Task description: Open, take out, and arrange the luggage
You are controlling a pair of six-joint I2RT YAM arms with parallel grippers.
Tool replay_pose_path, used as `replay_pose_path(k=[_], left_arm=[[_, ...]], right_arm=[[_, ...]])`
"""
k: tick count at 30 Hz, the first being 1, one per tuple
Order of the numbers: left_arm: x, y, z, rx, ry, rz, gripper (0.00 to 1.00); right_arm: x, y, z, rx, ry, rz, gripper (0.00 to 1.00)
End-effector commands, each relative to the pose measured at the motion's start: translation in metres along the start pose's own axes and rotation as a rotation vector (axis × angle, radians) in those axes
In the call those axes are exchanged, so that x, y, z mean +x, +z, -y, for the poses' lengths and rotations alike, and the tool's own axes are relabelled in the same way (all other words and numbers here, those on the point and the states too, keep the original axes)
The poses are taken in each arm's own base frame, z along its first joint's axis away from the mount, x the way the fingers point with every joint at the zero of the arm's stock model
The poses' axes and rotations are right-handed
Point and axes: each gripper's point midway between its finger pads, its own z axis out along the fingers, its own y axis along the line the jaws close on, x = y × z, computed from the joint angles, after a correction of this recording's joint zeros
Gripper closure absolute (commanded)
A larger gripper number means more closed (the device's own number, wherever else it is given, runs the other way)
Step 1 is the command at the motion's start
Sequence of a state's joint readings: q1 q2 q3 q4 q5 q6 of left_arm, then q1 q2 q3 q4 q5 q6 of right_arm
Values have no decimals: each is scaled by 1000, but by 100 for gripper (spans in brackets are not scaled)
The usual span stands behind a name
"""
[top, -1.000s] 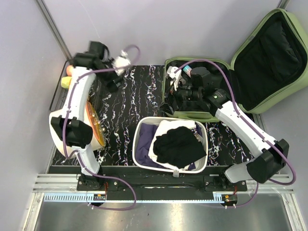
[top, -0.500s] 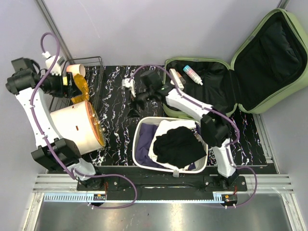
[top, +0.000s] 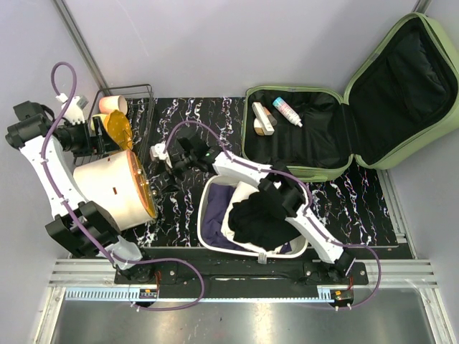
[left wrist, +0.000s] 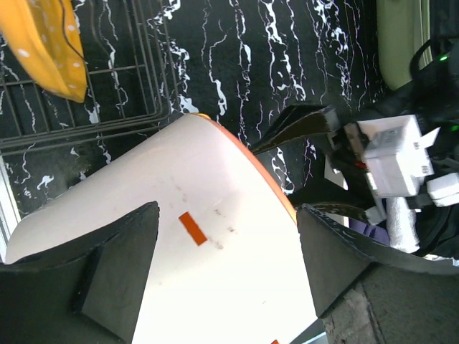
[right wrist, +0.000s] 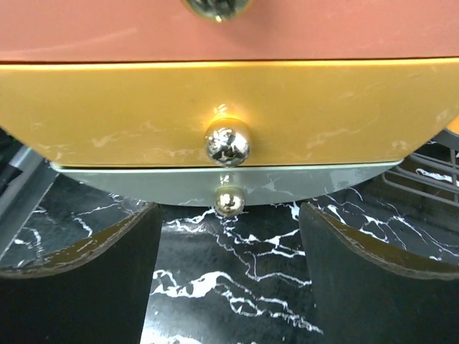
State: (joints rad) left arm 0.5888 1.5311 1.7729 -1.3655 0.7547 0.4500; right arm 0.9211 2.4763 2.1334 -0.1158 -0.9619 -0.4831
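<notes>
The luggage (top: 287,143) is an olive-green suitcase lying open at the back right, its lid (top: 401,86) leaning back to show black lining. A white bottle (top: 287,111) and a tan-and-white tube (top: 263,119) lie inside. My right gripper (top: 161,170) is far from it, low over the table and open, facing a round drawer unit (top: 111,190); its wrist view shows the gold drawer (right wrist: 229,115) and a small knob (right wrist: 229,202) between empty fingers (right wrist: 115,265). My left gripper (left wrist: 228,240) hangs open above that unit's white top (left wrist: 215,272), holding nothing.
A white bin (top: 215,188) piled with dark and white clothes stands at the front centre, under the right arm. A black wire basket (top: 136,93) holding a yellow item (top: 115,127) sits at the back left. Black marbled tabletop (top: 208,122) lies between basket and suitcase.
The right arm has swung left, from inside the suitcase across the table to the drawer unit's front. The left arm swung left from over the table right of the basket to above the unit.
</notes>
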Motion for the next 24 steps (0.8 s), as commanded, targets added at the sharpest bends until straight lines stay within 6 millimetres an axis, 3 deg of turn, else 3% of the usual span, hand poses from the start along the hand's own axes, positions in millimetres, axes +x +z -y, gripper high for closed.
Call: replay_pose_path(k=[1, 3, 4, 11, 16, 21, 24], left_arm=[[19, -23, 26, 60, -124, -33, 18], [20, -24, 26, 55, -116, -32, 18], [20, -25, 27, 55, -109, -28, 18], [21, -23, 28, 69, -110, -28, 19], [22, -21, 25, 73, -118, -37, 20], [26, -17, 19, 57, -123, -61, 21], [34, -15, 13, 34, -126, -85, 23]], right_arm=[[-6, 24, 9, -3, -107, 24, 17], [-2, 33, 5, -11, -117, 0, 22], [9, 38, 4, -13, -104, -15, 24], [37, 47, 0, -14, -74, -71, 35], [33, 51, -6, -32, -66, -60, 48], [31, 51, -8, -36, -52, -56, 55], [26, 51, -6, -26, -53, -49, 65]])
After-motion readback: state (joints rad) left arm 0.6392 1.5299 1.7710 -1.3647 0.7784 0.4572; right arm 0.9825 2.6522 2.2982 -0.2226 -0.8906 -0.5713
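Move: The small brass knob of the round cabinet's lowest drawer lies about 6 cm below the right hand, 3 cm to its left and 2 cm back. The yellow drawer's bigger knob sits right over it, about level with the hand. The dish rack stands some 15 cm ahead and 13 cm left, the white tub of clothes about 10 cm back and 30 cm right. From the left hand the lowest knob is roughly 11 cm right, 5 cm back and 21 cm below. The lowest drawer's knob is what the right hand sinks to, going down about 6 cm past the yellow knob while easing some 3 cm left towards the cabinet front and slightly back. The fingers narrow on the way down; once level with the small knob the hand stays there, and they close further to about half their starting gap, pinching it from both sides. ##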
